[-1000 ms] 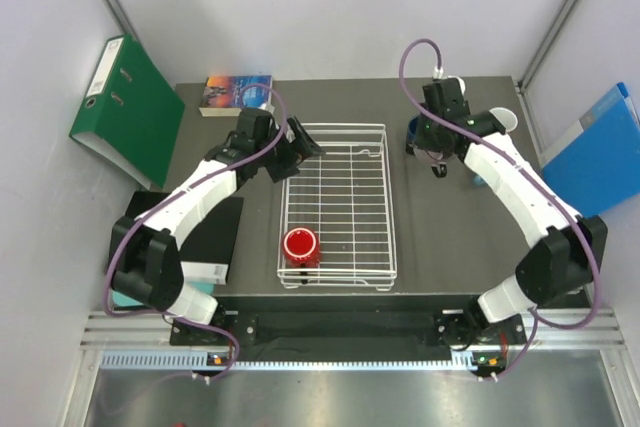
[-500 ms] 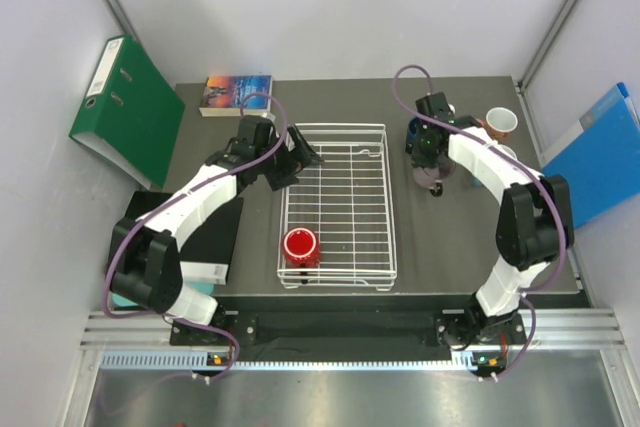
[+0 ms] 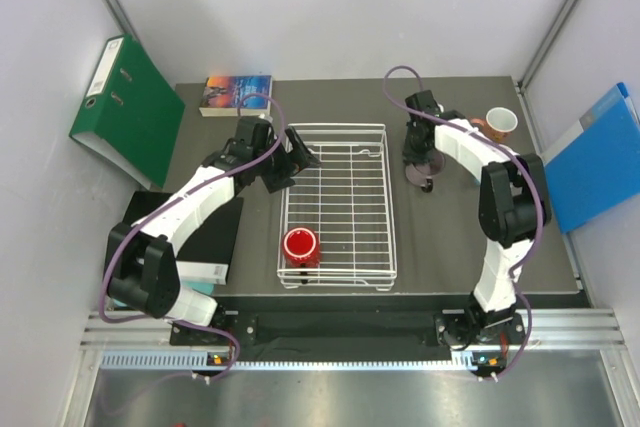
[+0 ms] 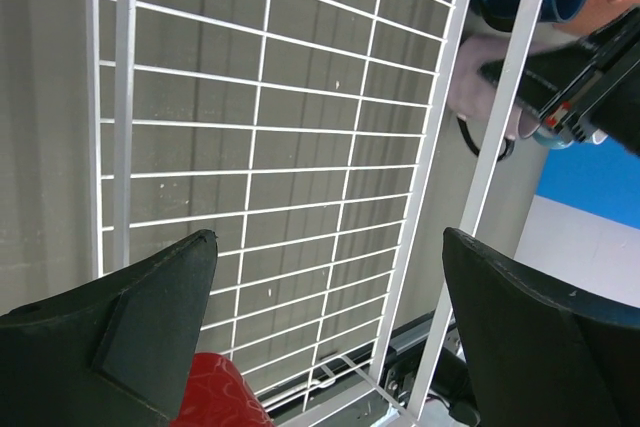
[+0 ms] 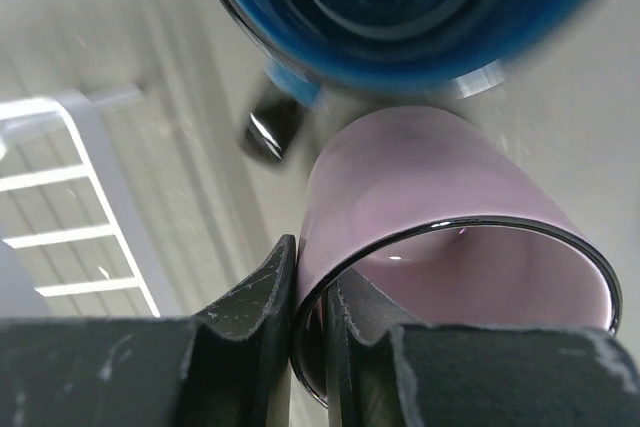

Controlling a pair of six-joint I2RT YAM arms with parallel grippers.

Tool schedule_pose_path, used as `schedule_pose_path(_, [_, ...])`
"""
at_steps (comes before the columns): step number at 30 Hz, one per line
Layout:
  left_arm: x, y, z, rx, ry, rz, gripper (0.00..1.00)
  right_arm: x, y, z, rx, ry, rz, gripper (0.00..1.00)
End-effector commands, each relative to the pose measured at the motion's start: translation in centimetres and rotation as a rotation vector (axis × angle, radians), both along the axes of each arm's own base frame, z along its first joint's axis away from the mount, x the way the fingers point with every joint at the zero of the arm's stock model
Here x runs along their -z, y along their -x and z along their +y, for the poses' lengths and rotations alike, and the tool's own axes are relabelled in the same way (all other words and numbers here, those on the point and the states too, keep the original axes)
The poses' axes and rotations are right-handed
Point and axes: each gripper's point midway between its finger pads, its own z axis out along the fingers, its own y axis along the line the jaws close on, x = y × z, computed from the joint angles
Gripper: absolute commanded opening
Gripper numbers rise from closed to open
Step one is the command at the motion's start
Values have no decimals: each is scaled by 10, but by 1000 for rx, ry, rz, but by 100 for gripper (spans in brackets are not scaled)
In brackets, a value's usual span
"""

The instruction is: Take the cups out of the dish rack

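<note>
The white wire dish rack (image 3: 391, 217) sits mid-table with a red cup (image 3: 300, 245) upside down in its near-left corner. My left gripper (image 3: 297, 155) hovers open over the rack's far-left corner; in its wrist view the grid (image 4: 300, 147) fills the frame and the red cup (image 4: 215, 392) shows beside the left finger. My right gripper (image 3: 420, 159), just right of the rack's far end, is shut on the rim of a pale mauve cup (image 5: 430, 197), one finger inside and one outside. A dark blue cup (image 5: 400, 7) stands right beyond it. A salmon-pink cup (image 3: 500, 122) stands at the far right.
A green binder (image 3: 125, 107) leans at the far left and a book (image 3: 237, 94) lies at the back edge. A blue folder (image 3: 590, 152) leans at the right wall. A black pad (image 3: 215, 232) lies left of the rack.
The right arm has come down toward the table, carrying the mauve cup slightly left and closer to the rack. The left gripper has barely moved.
</note>
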Motion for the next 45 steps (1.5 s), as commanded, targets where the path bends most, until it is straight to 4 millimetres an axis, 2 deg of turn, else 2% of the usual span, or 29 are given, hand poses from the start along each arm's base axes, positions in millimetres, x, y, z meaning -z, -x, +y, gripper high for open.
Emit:
schedule_pose_path(1, [-18,-5,1,5,-10,-58,98,-23,-35,9,5,-23,-91,0])
schedule_pose_path(5, [-17,-5,1,12,-15,-52,98,-24,-34,9,0,-20,-83,1])
schedule_pose_path(6, [-16,-4,1,15,-18,-52,98,-22,-31,9,-1,-19,-77,4])
schedule_pose_path(10, [-14,-3,0,18,-19,-45,99,-33,-25,8,-6,-25,-94,28])
schedule_pose_path(15, [-13,-4,-1,19,-10,-41,99,-43,-16,5,-4,-6,-106,43])
schedule_pose_path(19, [-16,-4,-2,22,-2,-49,99,-57,-9,3,-10,-8,-127,48])
schedule_pose_path(20, [-17,-4,-2,22,-2,-55,99,-62,-8,5,-16,-16,-136,49])
schedule_pose_path(25, [-20,-4,-1,22,-6,-70,99,-112,1,7,-35,-45,-225,56])
schedule_pose_path(27, [-18,-5,0,18,-11,-65,99,-132,6,-3,-19,-34,-272,56])
schedule_pose_path(30, [-17,-3,0,16,-11,-61,99,-140,12,-27,-19,49,-294,56])
schedule_pose_path(31, [-17,-4,1,15,-11,-61,99,-138,13,-35,-25,92,-296,55])
schedule_pose_path(32, [-17,-3,1,15,-11,-63,99,-126,18,-56,-30,217,-274,55])
schedule_pose_path(34, [-14,-2,2,17,-20,-59,99,-122,24,-73,-23,304,-289,55])
schedule_pose_path(35, [-14,-2,3,16,-22,-61,99,-109,32,-82,-10,345,-269,55])
schedule_pose_path(36, [-13,-2,3,16,-27,-62,99,-110,33,-86,1,356,-281,56])
schedule_pose_path(38, [-12,0,4,21,-36,-63,99,-96,37,-93,14,368,-250,58])
schedule_pose_path(42, [-10,1,5,30,-43,-61,99,-79,33,-95,22,319,-213,60])
schedule_pose_path(45, [-9,1,4,35,-39,-60,99,-80,27,-94,23,317,-208,60])
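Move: The pink cup, held by its left rim in the right hand, has its middle about 3 cm to the right, 1 cm ahead and 4 cm below. The navy cup is roughly 9 cm ahead and 3 cm right of the hand, at cup height. The light blue cup lies some 18 cm right and 2 cm ahead, the orange cup 19 cm right and 10 cm ahead. From the idle left hand, the pink cup is about 8 cm ahead, 24 cm right and 14 cm below. Still pinching the pink cup's rim, the right hand slides it forward over the table about 2 cm towards the navy cup, then opens to a bit over half and lets go. It rises some 12 cm, easing back, then swings right and back while sinking about 6 cm, rolling its left side down, towards the light blue cup. ##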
